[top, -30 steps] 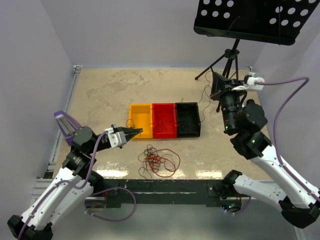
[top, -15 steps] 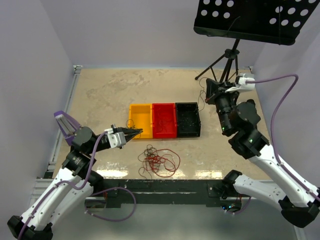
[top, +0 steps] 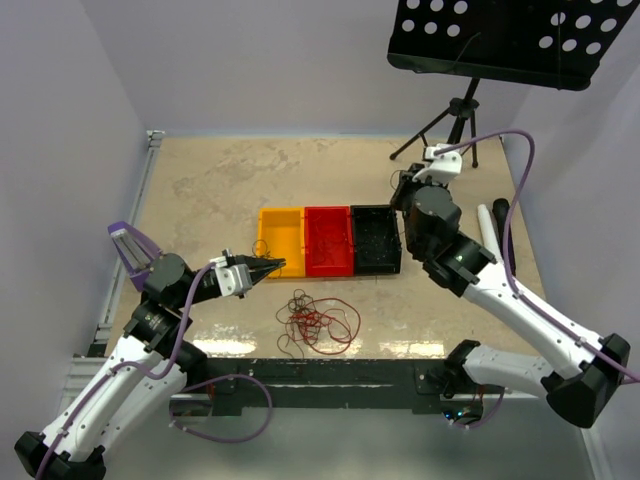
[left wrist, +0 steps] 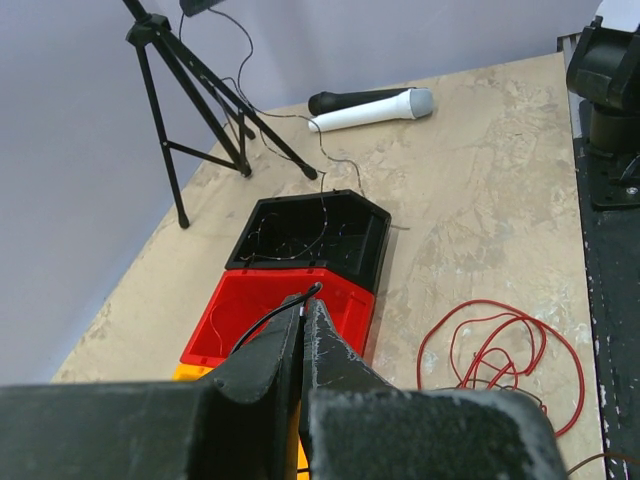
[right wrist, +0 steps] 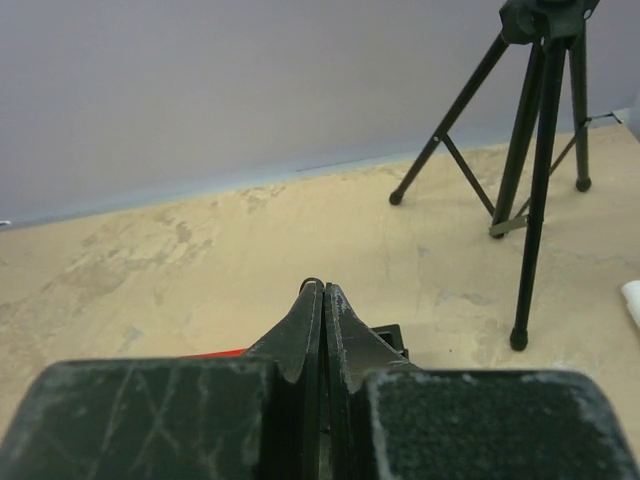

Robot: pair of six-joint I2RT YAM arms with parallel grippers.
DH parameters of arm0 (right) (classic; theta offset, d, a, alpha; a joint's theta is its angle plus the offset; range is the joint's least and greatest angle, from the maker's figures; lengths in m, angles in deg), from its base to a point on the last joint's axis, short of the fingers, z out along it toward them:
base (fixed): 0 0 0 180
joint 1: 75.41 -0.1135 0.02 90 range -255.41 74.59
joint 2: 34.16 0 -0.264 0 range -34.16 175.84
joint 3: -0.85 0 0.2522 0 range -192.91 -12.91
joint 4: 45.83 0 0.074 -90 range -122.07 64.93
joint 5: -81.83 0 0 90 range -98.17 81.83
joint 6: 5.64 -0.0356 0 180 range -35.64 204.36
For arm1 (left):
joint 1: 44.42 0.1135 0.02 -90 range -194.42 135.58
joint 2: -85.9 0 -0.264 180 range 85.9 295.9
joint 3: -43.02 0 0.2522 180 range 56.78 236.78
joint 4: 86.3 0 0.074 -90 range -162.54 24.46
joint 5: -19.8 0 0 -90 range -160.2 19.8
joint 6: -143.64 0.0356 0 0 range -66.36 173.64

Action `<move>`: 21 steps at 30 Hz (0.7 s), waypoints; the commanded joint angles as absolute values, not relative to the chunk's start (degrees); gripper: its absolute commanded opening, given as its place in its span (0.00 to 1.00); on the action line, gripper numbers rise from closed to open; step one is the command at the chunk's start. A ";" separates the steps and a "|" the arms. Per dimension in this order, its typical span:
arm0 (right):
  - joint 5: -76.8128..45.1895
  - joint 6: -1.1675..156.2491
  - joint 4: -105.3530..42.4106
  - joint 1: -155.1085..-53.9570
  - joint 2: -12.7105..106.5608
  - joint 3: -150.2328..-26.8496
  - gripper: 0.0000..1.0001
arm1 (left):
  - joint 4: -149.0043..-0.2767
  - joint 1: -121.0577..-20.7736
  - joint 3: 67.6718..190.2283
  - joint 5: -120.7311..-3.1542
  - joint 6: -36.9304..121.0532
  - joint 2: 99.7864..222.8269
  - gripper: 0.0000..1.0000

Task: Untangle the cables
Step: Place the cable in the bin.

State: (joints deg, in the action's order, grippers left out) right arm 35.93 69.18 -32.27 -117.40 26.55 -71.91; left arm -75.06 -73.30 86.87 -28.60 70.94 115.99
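The cables (top: 318,322) lie as a snarl of thin red and dark wires near the table's front edge; the left wrist view shows their red loops (left wrist: 500,345). My left gripper (top: 275,264) hovers over the near edge of the yellow bin (top: 280,238), shut on a thin black strand pinched at its tip (left wrist: 315,290). My right gripper (top: 402,193) is raised above the right end of the black bin (top: 375,238), pointing at the far wall. It is shut, with a small loop of dark wire showing at its tip (right wrist: 312,281).
Yellow, red (top: 328,240) and black bins sit side by side mid-table; thin wires lie in the black bin (left wrist: 310,232). A music stand tripod (top: 455,115) stands at the back right. A white and a black microphone (left wrist: 370,108) lie right of the bins.
My right arm has swung left, from near the tripod to over the black bin's right end. The left arm and the snarl have not moved.
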 commanded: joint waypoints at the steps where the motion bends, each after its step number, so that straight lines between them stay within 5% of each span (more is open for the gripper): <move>1: 41.22 72.13 -35.05 -117.42 31.40 -74.60 0.00 | -77.28 -72.63 86.49 -27.75 70.52 115.70 0.00; 21: 42.72 85.92 -51.57 -114.17 48.11 -81.19 0.00 | -75.79 -72.72 86.31 -28.46 71.39 115.34 0.00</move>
State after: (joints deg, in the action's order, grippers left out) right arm 40.08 79.97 -44.60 -114.96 47.40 -77.51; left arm -74.58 -73.28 86.87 -28.62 71.18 115.99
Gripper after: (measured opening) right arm 0.011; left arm 0.039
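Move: The right hand, with a thin dark cable hanging from its fingertips, is high over the near part of the black bin, whose middle lies about 6 cm ahead, 3 cm left and 31 cm below. The red bin is also 6 cm ahead but some 16 cm left; the nearest tripod foot stands roughly 15 cm ahead and 14 cm right. From the left hand the black bin is about 22 cm ahead, 24 cm right and 24 cm down. Still pinching the thin dark cable in shut fingertips, the right hand swings forward over the black bin by about 7.5 cm, sinking some 7 cm and drifting a little left on the way, then rising again by 2 to 3 cm at the end. Its wrist rolls left side down, roughly 15 degrees. ##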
